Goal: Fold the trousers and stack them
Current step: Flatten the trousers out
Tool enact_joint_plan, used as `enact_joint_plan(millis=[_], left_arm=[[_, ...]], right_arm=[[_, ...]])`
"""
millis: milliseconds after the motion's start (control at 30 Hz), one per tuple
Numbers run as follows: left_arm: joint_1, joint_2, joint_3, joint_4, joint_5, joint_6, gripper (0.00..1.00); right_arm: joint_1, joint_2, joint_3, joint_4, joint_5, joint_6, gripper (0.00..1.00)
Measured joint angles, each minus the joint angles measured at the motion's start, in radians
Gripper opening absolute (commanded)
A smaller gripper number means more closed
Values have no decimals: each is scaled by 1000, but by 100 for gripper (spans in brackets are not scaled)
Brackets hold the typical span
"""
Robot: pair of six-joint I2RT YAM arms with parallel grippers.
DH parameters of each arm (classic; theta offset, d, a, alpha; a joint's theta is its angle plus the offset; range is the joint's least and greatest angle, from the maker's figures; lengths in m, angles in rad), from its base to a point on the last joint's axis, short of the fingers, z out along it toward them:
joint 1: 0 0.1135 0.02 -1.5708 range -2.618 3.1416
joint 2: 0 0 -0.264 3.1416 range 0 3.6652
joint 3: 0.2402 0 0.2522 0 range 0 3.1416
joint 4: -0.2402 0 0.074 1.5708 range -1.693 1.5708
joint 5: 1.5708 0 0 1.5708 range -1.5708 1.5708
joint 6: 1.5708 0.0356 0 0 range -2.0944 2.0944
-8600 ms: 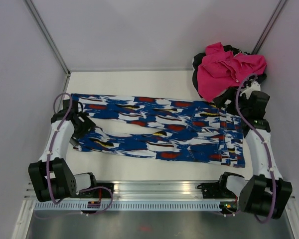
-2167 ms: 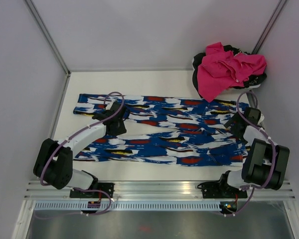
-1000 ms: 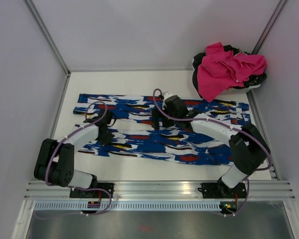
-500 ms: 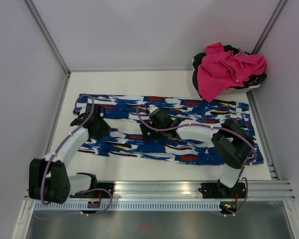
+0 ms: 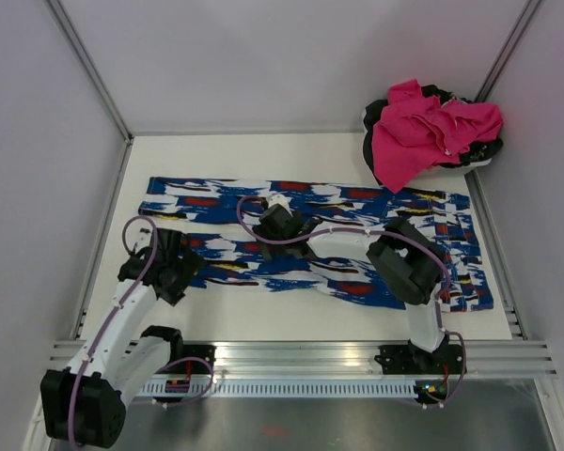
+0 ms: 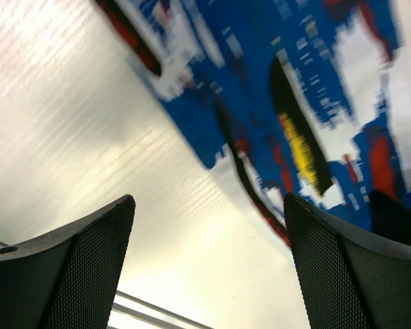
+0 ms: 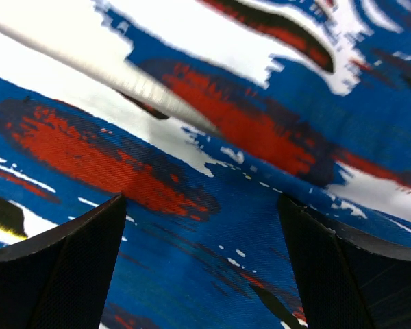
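The trousers lie spread flat on the white table, both legs running left and the checked waistband at the right. My left gripper hovers open at the cuff end of the near leg. In the left wrist view my left gripper has bare table between its fingers and the trousers' cuff edge just beyond them. My right gripper reaches left over the middle of the legs. It stands open in the right wrist view, close above the trousers' blue and red fabric, holding nothing.
A crumpled pink garment lies on dark clothing in the back right corner. Grey walls close in the table on the left, back and right. A metal rail with both arm bases runs along the near edge.
My left gripper has opened, let go of the near leg and drawn back toward the near left. My right arm has swept left across the trousers, staying open.
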Motion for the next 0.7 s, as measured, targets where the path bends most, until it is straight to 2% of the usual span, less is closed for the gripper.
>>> enact_joint_plan(millis=[267, 500, 633, 667, 700], left_arm=[[0, 50, -79, 56, 47, -71, 85], [0, 191, -78, 150, 38, -74, 76], [0, 256, -87, 202, 40, -77, 56], [0, 258, -89, 215, 41, -78, 49], [0, 258, -95, 239, 40, -82, 36]], right_arm=[[-3, 60, 72, 13, 44, 5, 98], [-8, 32, 23, 67, 14, 16, 98], [-10, -6, -27, 84, -6, 34, 98], [-10, -15, -36, 80, -12, 37, 98], [-10, -25, -43, 72, -23, 42, 98]])
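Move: The near edge of the trousers' near leg lies about 7 cm below my left hand, 2 cm ahead and 1 cm to its right. From that hand, the bare strip between the legs is some 13 cm ahead and 3 cm right, and the far leg's left hem roughly 20 cm ahead and 11 cm left. My right hand is down on the near leg, whose middle lies about 3 cm back; the far leg's middle is some 10 cm ahead. I bring my left hand down about 6 cm to the near leg's front edge, easing back a little at first and then forward over it, while the wide-open fingers narrow to about half, their tips coming to either side of the edge. My right hand keeps its open fingers on the near leg, sliding about 2 cm forward and slightly left, then back by nearly as much. ##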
